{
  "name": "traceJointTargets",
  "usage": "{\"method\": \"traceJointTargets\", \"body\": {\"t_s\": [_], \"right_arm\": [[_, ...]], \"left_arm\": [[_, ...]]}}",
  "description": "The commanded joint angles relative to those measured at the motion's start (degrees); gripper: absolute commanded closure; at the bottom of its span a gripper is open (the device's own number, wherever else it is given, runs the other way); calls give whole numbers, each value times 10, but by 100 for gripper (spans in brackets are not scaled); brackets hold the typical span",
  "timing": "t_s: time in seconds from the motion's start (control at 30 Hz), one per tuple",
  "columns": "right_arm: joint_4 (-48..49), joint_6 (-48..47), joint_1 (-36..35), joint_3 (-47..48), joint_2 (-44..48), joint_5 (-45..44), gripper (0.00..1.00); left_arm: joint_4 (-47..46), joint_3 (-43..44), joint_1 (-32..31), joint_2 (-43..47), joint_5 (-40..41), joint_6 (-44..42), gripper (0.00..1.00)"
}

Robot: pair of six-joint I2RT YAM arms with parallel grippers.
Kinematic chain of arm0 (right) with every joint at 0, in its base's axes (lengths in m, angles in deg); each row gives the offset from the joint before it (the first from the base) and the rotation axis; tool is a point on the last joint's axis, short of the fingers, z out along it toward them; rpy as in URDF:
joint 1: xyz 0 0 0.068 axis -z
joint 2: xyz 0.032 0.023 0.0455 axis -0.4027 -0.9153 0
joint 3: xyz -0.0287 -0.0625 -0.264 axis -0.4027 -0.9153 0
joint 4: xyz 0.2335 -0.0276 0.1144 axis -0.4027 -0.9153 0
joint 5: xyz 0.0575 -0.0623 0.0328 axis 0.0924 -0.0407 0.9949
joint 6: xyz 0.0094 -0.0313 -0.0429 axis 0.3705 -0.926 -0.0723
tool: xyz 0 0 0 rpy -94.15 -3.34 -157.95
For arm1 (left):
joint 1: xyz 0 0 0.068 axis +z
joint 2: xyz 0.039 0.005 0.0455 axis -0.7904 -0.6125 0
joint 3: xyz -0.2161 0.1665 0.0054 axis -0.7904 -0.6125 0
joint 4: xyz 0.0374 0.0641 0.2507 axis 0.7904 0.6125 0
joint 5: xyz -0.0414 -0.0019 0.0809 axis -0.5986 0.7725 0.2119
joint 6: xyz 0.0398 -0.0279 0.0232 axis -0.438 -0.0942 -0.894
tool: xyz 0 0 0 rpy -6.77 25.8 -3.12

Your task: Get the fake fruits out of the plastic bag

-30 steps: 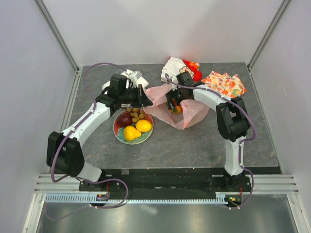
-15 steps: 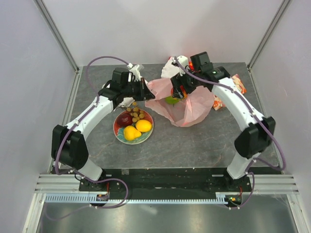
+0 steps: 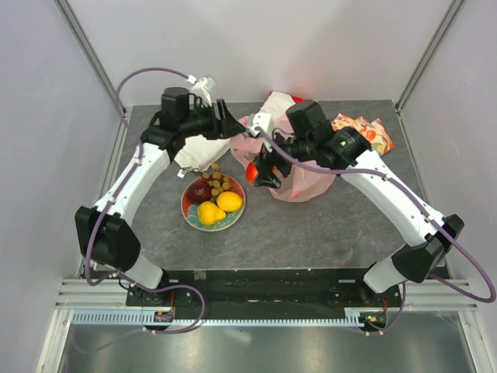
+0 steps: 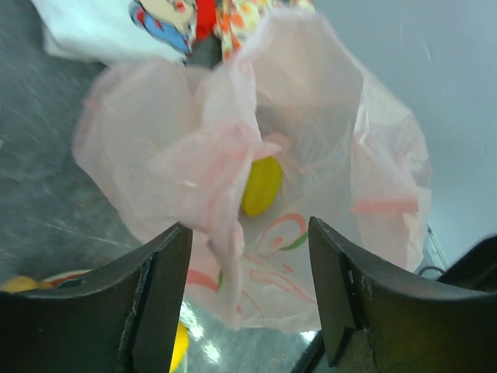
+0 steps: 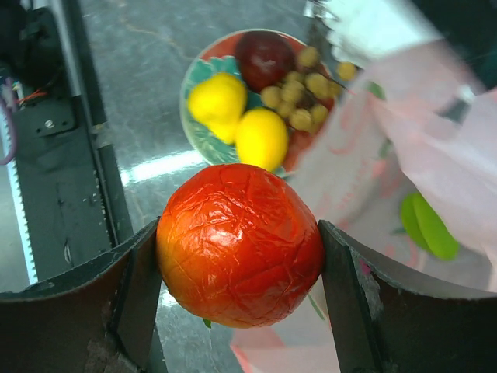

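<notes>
The pale pink plastic bag (image 3: 309,177) lies crumpled at the table's middle back. My right gripper (image 3: 257,172) is shut on the red-yellow apple (image 5: 239,245) and holds it in the air between the bag and the red plate (image 3: 189,213). The plate holds the dark plum (image 5: 264,56), the grape bunch (image 5: 311,84), the yellow pear (image 5: 217,102) and a yellow-orange fruit (image 5: 262,137). My left gripper (image 3: 225,122) is open at the bag's left rim; a fold of the bag (image 4: 225,194) hangs between its jaws. A yellow piece (image 4: 261,185) and a green piece (image 5: 425,225) lie inside the bag.
A white cloth with cartoon print (image 3: 281,102) lies behind the bag and an orange-patterned cloth (image 3: 361,132) at the back right. Another white cloth (image 3: 198,150) lies under my left arm. Grey walls close in the back and sides.
My right gripper has come out of the bag with the apple and moved left towards the plate. My left gripper has risen and drawn back left from the bag's rim.
</notes>
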Motion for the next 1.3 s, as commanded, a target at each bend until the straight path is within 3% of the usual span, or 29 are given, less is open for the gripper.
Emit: {"method": "traceJointTargets", "body": {"t_s": [0.0,0.3,0.43,0.67,1.27], "right_arm": [[20,-47,-42,24,-31,16,40],[64,-27,-161,162,-201,7,39],[103,45,-181,204,-291,3,40],[109,8,-231,288,-419,-44,39],[153,5,-248,313,-497,-121,34]], "left_arm": [[27,64,51,93,16,-56,31],[101,42,105,252,57,-140,31],[124,42,148,307,70,-144,30],[139,20,202,356,59,-132,30],[133,-34,244,383,3,-86,31]]}}
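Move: The plate the held red fruit is bound for is centred roughly 18 cm to the right hand's left, 6 cm ahead and 28 cm below. On it, the lemon lies about 11 cm left and 5 cm ahead of that hand, and the pear 18 cm left and 3 cm ahead. The plastic bag is some 15 cm ahead and 8 cm right. From the empty left hand, the plate is about 12 cm left, 6 cm back and 26 cm down. Still gripping the red fruit between its fingers, the right hand carries it about 26 cm left and some 19 cm down, passing beyond the plate's centre to its left, near part while swinging a little counter-clockwise. The left hand, already open, backs away from the bag, leftward, back and up, tipping its fingers up and turning counter-clockwise, then sinks about 4 cm and halts. ##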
